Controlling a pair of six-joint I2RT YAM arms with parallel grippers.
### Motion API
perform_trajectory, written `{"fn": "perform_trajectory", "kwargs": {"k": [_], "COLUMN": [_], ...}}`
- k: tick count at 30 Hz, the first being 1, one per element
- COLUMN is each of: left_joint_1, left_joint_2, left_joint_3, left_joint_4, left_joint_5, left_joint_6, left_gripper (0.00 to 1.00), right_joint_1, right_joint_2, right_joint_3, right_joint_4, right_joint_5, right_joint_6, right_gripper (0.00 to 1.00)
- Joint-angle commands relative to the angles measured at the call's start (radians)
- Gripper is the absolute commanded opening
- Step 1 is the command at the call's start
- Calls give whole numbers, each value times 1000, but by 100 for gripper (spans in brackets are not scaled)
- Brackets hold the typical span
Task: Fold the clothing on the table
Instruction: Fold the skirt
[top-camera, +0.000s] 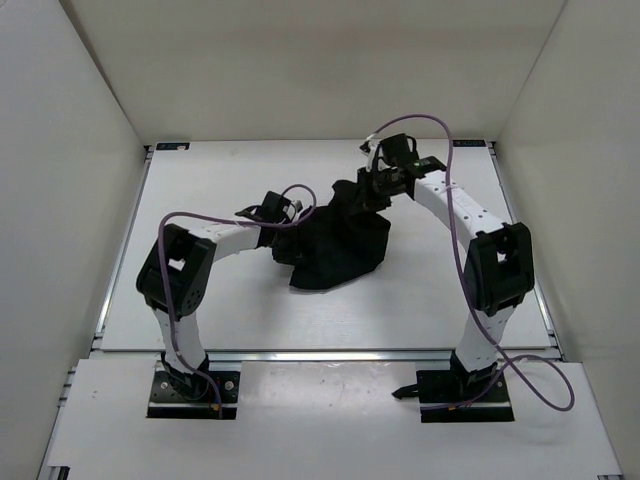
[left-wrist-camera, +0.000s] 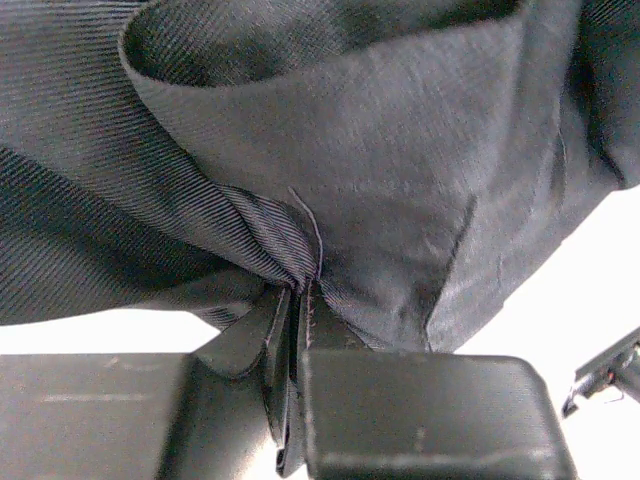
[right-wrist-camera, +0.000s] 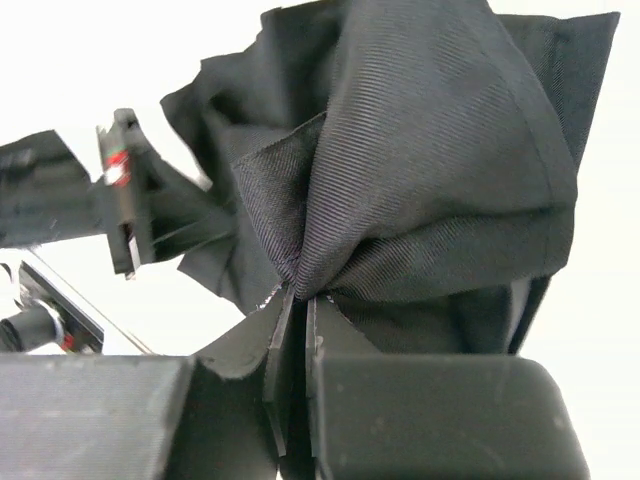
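Note:
The clothing (top-camera: 338, 245), a black ribbed garment, hangs bunched between my two arms over the middle of the white table (top-camera: 200, 310). At its left edge, my left gripper (top-camera: 283, 216) is shut on a pinch of the cloth; in the left wrist view the clothing (left-wrist-camera: 400, 150) gathers into the left gripper (left-wrist-camera: 300, 287). The right gripper (top-camera: 368, 190) is shut on the garment's upper right corner. From the right wrist the clothing (right-wrist-camera: 430, 170) fans out from the right gripper (right-wrist-camera: 298, 297). The lower part droops to the tabletop.
White walls enclose the table on three sides. A silver rail (top-camera: 330, 353) runs along the near edge, with both arm bases (top-camera: 190, 390) just in front of it. A purple cable (top-camera: 455, 215) loops along the right arm. Part of the left arm (right-wrist-camera: 125, 190) shows in the right wrist view.

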Motion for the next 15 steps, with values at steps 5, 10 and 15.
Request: {"fn": "perform_trajectory", "kwargs": {"k": [5,10,15], "left_joint_1": [59,28,36], "left_joint_2": [-164,-148,-128], "left_joint_3": [-138,-161,-192], "left_joint_4": [15,63,130], "left_joint_5": [44,55,95], "left_joint_6": [-16,-22,-59], "left_gripper": [4,4,4], "right_joint_1": [-37,49,166], "right_joint_2": [-120,-74,-16], "right_joint_3": [-34,-39,-11], "right_joint_4": [173,235,242], "right_joint_5": [-110,-157,-150], "right_joint_6": [148,214,249], "right_gripper": [1,0,0]}}
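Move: My right hand holds a bunched piece of the skirt up in the air; the skirt's left end, pinched in my left hand just above the table, lies about 15 cm to its left, some 8 cm nearer my base and 14 cm lower. The skirt's crumpled middle is roughly 5 cm left of my right hand, 8 cm back and 10 cm below. From my left hand that middle is about 11 cm to the right, 1 cm farther out and slightly higher. After a small swing forward and to the right as it lifts, my right hand turns back and sweeps left, ending about 7 cm left, 3 cm nearer my base and 3 cm higher, carrying its piece of skirt over the crumpled middle and rolling its left side up some 10 degrees. Meanwhile my left hand keeps its low pinch and eases back and left by 2 to 3 cm, drawing the skirt's left end with it. Both grippers keep their hold. ##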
